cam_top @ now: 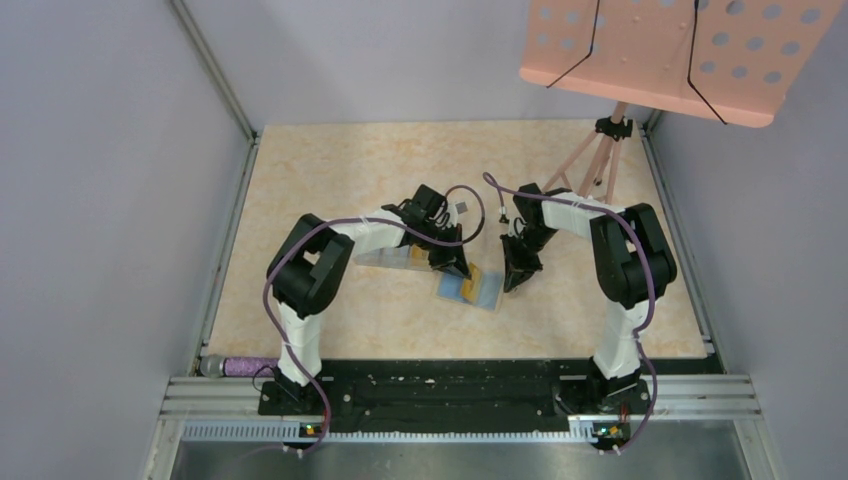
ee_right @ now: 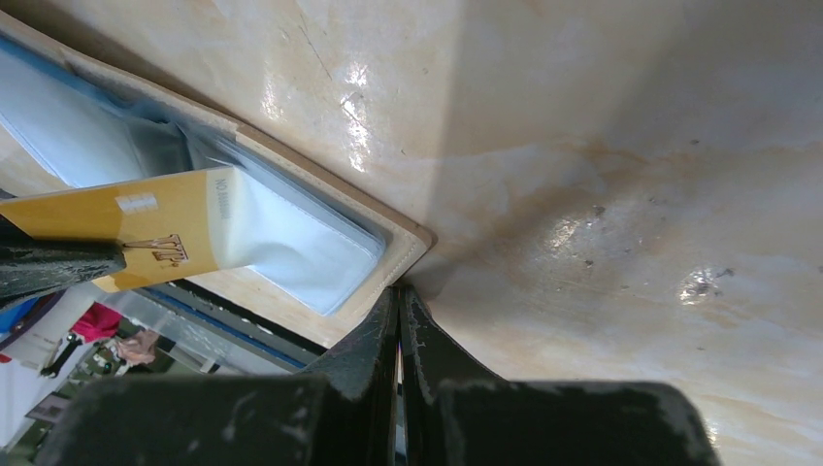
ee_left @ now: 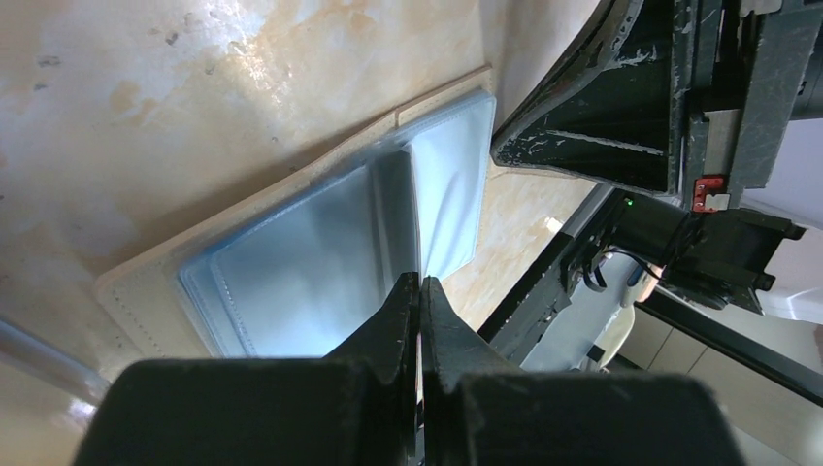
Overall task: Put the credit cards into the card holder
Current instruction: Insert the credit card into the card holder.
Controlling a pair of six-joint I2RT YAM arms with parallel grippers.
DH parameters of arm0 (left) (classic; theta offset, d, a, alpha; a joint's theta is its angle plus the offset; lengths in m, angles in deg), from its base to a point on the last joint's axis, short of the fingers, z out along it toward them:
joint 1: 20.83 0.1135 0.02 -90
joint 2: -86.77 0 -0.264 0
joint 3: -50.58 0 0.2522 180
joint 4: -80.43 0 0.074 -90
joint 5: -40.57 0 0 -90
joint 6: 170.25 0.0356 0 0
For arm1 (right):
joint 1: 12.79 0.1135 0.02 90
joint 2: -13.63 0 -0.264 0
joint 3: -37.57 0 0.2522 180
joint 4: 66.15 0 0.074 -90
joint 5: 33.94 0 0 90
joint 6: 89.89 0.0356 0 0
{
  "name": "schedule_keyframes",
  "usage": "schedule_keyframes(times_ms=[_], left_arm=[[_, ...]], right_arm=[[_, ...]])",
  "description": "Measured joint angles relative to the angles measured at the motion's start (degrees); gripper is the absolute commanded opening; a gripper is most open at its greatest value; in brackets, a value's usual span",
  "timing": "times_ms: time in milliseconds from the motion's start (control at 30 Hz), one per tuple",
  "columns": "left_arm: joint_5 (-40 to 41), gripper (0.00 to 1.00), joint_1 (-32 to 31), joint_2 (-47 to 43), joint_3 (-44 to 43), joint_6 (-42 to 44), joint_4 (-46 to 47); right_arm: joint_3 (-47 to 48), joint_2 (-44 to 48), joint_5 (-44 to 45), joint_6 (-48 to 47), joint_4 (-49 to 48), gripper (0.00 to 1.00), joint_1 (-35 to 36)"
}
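The card holder (cam_top: 487,294) lies open on the table, blue-grey lining up (ee_left: 291,262), tan rim showing (ee_right: 408,238). A yellow-orange credit card (cam_top: 470,279) stands with one end under the clear pocket (ee_right: 146,228). My left gripper (cam_top: 463,270) is shut on this card's other end, and an orange sliver shows between its tips (ee_left: 419,282). My right gripper (cam_top: 515,285) is shut with nothing in it, its tips resting against the holder's tan corner (ee_right: 398,289). A silvery-grey card (cam_top: 380,259) and a yellow-orange one (cam_top: 418,256) lie under the left arm, partly hidden.
A pink perforated stand top (cam_top: 680,55) on a tripod (cam_top: 600,165) overhangs the far right corner. A purple-handled object (cam_top: 235,366) lies by the left arm's base. Grey walls and metal rails close in the table.
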Motion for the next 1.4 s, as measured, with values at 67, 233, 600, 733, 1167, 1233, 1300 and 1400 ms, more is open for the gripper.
schedule_keyframes(times_ms=[67,233,600,733,1167,1233,1300,1400], left_arm=[[-0.8,0.0,0.2,0.2,0.0,0.0,0.5],[-2.3,0.0,0.2,0.6,0.0,-0.4,1.4],[0.7,0.29,-0.2,1.1,-0.2,0.3,-0.7],[3.7,0.32,-0.6,1.1,-1.3,1.6,-4.3],[11.1,0.38,-2.6,1.3,-9.1,7.6,-16.2],[11.1,0.37,-2.8,2.0,-9.9,7.8,-16.9],[11.1,0.38,-3.2,3.1,-10.4,7.9,-17.2],[11.0,0.38,-3.7,4.5,-10.8,7.9,-17.8]], right_arm=[[0.0,0.0,0.0,0.0,0.0,0.0,0.0],[0.0,0.0,0.0,0.0,0.0,0.0,0.0],[0.0,0.0,0.0,0.0,0.0,0.0,0.0],[0.0,0.0,0.0,0.0,0.0,0.0,0.0],[0.0,0.0,0.0,0.0,0.0,0.0,0.0],[0.0,0.0,0.0,0.0,0.0,0.0,0.0],[0.0,0.0,0.0,0.0,0.0,0.0,0.0],[0.0,0.0,-0.1,0.0,0.0,0.0,0.0]])
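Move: The left gripper holds the yellow credit card steeply tilted, its right-hand edge at the card holder's right pocket, whose middle lies about 4 cm to the right, 2 cm back and 4 cm below. The holder's left pocket is some 3 cm left, 1 cm back; the clear tray of cards stands roughly 13 cm left, 5 cm farther out. From the right hand, the right pocket is about 4 cm left, level in reach, 1 cm lower. Nudge the card barely half a centimetre right towards the pocket with the left gripper, then open its fingers to let the card go. Sink while backing about 1.5 cm to the left, lift a centimetre, and dip again over the card, tipping the fingers some 15 degrees more steeply down. Keep the closed right gripper still at the holder's right edge. ##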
